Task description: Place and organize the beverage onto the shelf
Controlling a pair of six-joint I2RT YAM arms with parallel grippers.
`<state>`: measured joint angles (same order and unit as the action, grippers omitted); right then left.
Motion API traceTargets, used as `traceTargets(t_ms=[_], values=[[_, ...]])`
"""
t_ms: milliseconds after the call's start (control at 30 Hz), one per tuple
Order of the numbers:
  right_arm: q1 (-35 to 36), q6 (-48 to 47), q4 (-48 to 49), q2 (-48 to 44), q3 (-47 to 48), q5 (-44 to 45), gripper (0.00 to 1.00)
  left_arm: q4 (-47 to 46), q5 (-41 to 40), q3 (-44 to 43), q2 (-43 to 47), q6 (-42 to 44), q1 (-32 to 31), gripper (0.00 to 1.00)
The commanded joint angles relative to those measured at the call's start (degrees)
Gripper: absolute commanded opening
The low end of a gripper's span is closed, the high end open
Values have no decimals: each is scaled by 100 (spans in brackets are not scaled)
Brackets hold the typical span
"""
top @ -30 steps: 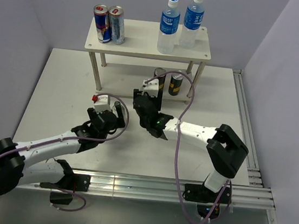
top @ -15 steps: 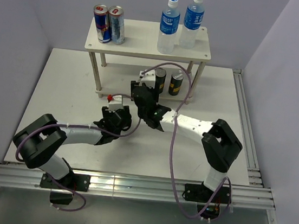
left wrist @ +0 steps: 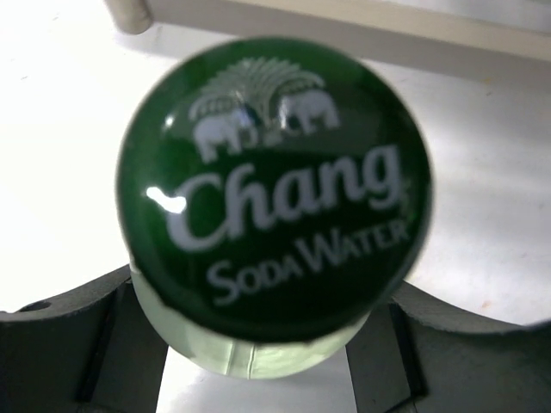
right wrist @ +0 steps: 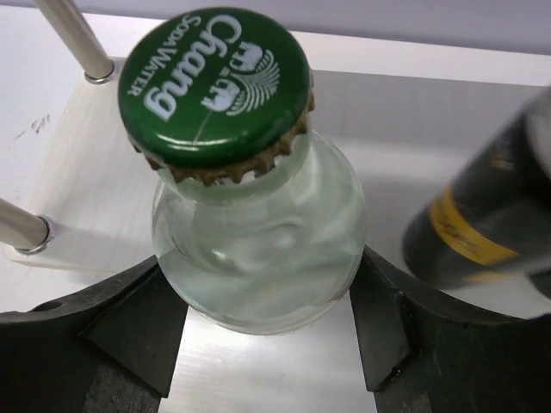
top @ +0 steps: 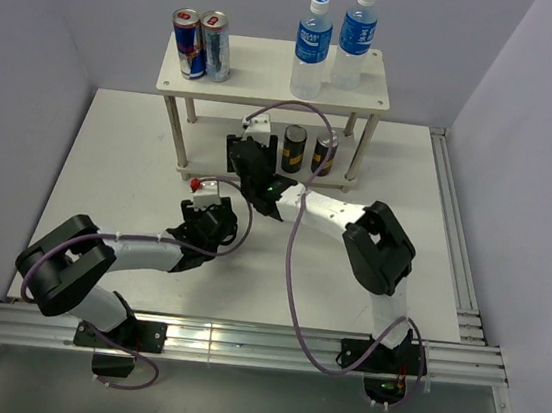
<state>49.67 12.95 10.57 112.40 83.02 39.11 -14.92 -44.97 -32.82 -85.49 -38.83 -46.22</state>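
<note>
The shelf point(top: 262, 74) stands at the back of the table. Two blue-labelled bottles point(top: 312, 50) are on its top board at the right, and two dark cans point(top: 293, 148) on its lower board. My right gripper point(right wrist: 267, 327) is shut on a small green-capped bottle point(right wrist: 258, 232) at the lower board point(right wrist: 86, 172), left of a dark can point(right wrist: 482, 215). My left gripper point(left wrist: 267, 344) is shut on the other green-capped bottle point(left wrist: 274, 185), over the table in front of the shelf point(left wrist: 344, 21). From above, both grippers point(top: 212, 221) point(top: 252, 158) hide their bottles.
Two tall blue-and-silver cans point(top: 201, 46) stand on the top board's left end. Thin shelf legs point(right wrist: 77, 39) rise close to the right gripper's bottle. Grey walls close in the white table point(top: 110, 166) on the left, back and right.
My left gripper has closed on its green-capped bottle after reaching in towards it. My right gripper has carried its bottle back and left, to the shelf's lower board.
</note>
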Motion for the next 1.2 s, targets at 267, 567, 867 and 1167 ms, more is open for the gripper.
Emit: traceTargets(t_ms=[267, 567, 867, 1167], values=[[-396, 384, 332, 897, 1515, -440, 0, 173, -258, 496, 1087, -371, -19, 0], [-476, 357, 262, 1223, 1814, -413, 0, 279, -258, 461, 1079, -441, -10, 0], [-467, 384, 235, 1039, 1542, -484, 90, 226, -223, 460, 1087, -477, -19, 0], [-248, 103, 464, 608, 1102, -194, 100, 217, -284, 496, 1166, -468, -10, 0]])
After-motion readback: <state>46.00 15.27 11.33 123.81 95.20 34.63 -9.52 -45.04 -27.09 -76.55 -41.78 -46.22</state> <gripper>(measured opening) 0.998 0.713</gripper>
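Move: The right hand already holds a soda water bottle upright near the lower shelf's front edge. Its free spot lies about 6 cm ahead and 3 cm left, with the board some 10 cm below the hand. The nearer black can stands roughly 4 cm ahead and 8 cm right, the other can 4 cm ahead and 15 cm right. For the left hand, gripping the second bottle on the table, that spot is about 17 cm ahead and 5 cm right, roughly level. The right hand carries its bottle forward about 5.5 cm onto the lower shelf, sinking some 3 cm and drifting 2 cm left into the gap left of the cans, then pauses, opens its fingers wide to let go and starts rising by about 1.5 cm. Meanwhile the left hand keeps its grip on the other bottle and draws it level across the table, back and to its left by some 2.5 cm each way, away from the shelf, then holds still. ##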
